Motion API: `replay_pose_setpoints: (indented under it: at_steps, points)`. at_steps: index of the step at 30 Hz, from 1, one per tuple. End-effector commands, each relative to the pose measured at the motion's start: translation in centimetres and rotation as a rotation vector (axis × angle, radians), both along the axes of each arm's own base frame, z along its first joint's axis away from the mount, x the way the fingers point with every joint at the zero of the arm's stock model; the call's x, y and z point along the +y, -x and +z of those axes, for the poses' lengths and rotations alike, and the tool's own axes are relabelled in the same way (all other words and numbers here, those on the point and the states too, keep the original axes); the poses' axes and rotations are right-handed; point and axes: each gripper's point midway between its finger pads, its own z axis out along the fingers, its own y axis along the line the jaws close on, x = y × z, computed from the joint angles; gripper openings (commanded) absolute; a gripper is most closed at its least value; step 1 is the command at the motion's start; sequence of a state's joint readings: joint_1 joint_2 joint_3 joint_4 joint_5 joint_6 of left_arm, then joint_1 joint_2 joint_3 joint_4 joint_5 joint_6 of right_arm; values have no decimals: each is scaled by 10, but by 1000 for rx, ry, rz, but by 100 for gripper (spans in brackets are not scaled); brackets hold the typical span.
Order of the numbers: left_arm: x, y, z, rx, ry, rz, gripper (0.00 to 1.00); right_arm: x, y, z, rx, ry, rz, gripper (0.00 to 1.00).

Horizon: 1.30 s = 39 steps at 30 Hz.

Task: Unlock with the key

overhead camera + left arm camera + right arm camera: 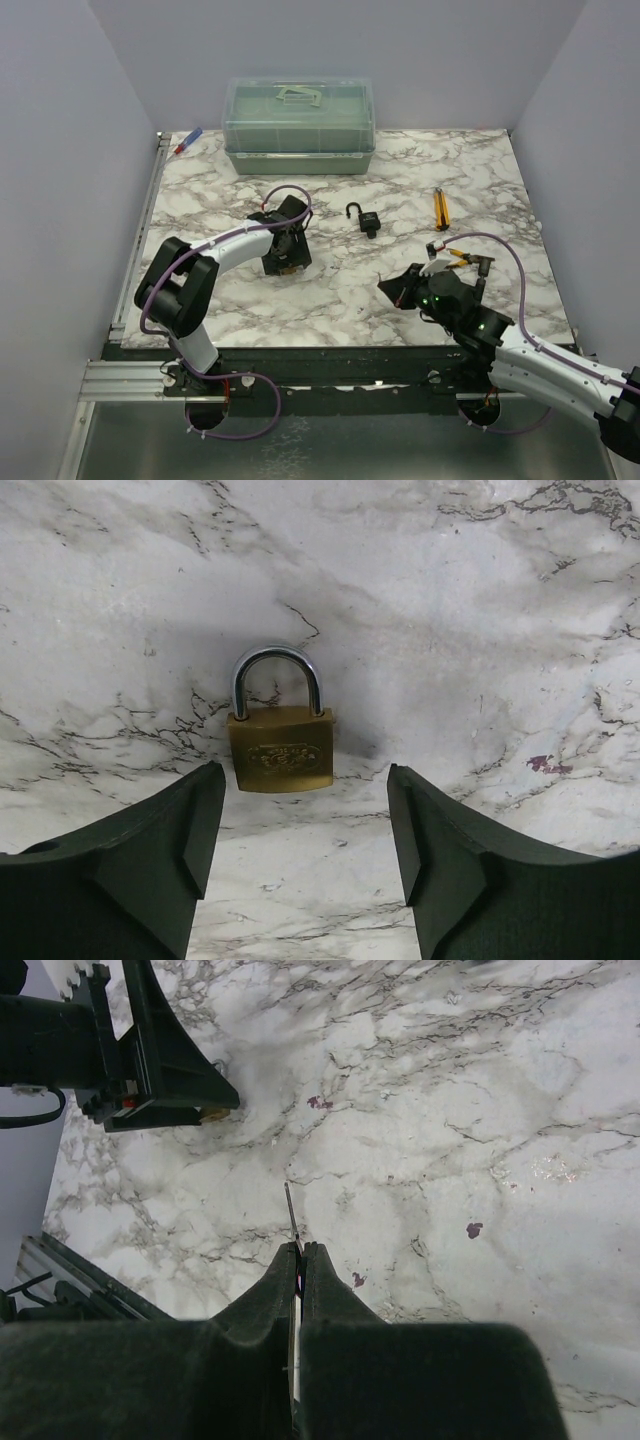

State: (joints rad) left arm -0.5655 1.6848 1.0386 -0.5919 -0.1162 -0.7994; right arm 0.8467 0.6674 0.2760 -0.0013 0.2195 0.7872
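Observation:
A small brass padlock (280,745) with a closed silver shackle lies flat on the marble table (480,610). In the left wrist view it sits partly between the fingertips. My left gripper (305,830) is open above the table, and the padlock's body is partly in its gap. In the top view the left gripper (283,258) points down at centre left. My right gripper (301,1252) is shut on the key; only the thin dark shaft (291,1210) sticks out past the fingertips, and the head is hidden. In the top view the right gripper (392,288) hangs right of centre, pointing toward the left arm (150,1050).
A black padlock (366,219) with its shackle swung open lies mid-table. A translucent green lidded box (298,125) stands at the back. A yellow tool (440,208) lies at the right, and a red and blue pen (187,142) at the back left corner.

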Motion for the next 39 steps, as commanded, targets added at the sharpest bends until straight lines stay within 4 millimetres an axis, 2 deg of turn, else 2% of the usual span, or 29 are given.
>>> replay_pose_setpoints:
  at_steps: [1, 8, 13, 20, 23, 25, 30, 33, 39]
  points:
    - [1, 1, 6, -19, -16, -52, 71, 3, -6, 17, -23, -42, -18, 0]
    - [9, -3, -6, -11, -86, -74, 61, 2, -5, 17, -21, -43, -22, 0]
    - [7, -5, -14, 12, -100, -77, 54, 1, -5, 19, -25, -48, -25, 0]
    - [10, -7, -21, 15, -148, -66, 53, 1, -5, 17, -21, -46, -28, 0]
    - [9, -6, -24, 21, -156, -64, 43, -1, -4, 12, -7, -30, -29, 0]
    - [9, -6, -24, 17, -160, -61, 33, -2, -3, 11, -2, -24, -29, 0]
    - [3, -8, -15, -11, -143, -60, 9, -2, -3, 9, 3, -18, -27, 0]
    - [-2, -9, -4, -37, -106, -49, 0, -2, -2, 7, 8, -18, -28, 0]
    - [-9, -11, 24, -127, -3, -3, 0, 5, -1, 11, 16, -37, 1, 0]
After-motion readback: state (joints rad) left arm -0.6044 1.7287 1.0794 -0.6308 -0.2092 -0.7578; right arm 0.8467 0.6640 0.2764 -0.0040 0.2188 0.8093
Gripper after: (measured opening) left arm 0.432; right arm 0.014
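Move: Just under the left hand's parted fingers lies the brass padlock, its middle some 1 cm ahead, 1 cm left and 1 cm below. The black padlock lies about 11 cm ahead of this hand and 19 cm to its right, 1 cm lower. The key, held up in the right hand, is roughly 21 cm right, 6 cm back and 8 cm higher. From the right hand the brass padlock is about 10 cm ahead, 24 cm left and 9 cm below. Sinking about 1 cm and easing half a centimetre left over the brass padlock, the left hand rolls its left side up by some 5 to 10 degrees while its fingers close from either side and pinch the padlock's body. It then starts to rise, by barely half a centimetre, keeping the pinch. The right hand stays still with the key gripped. ##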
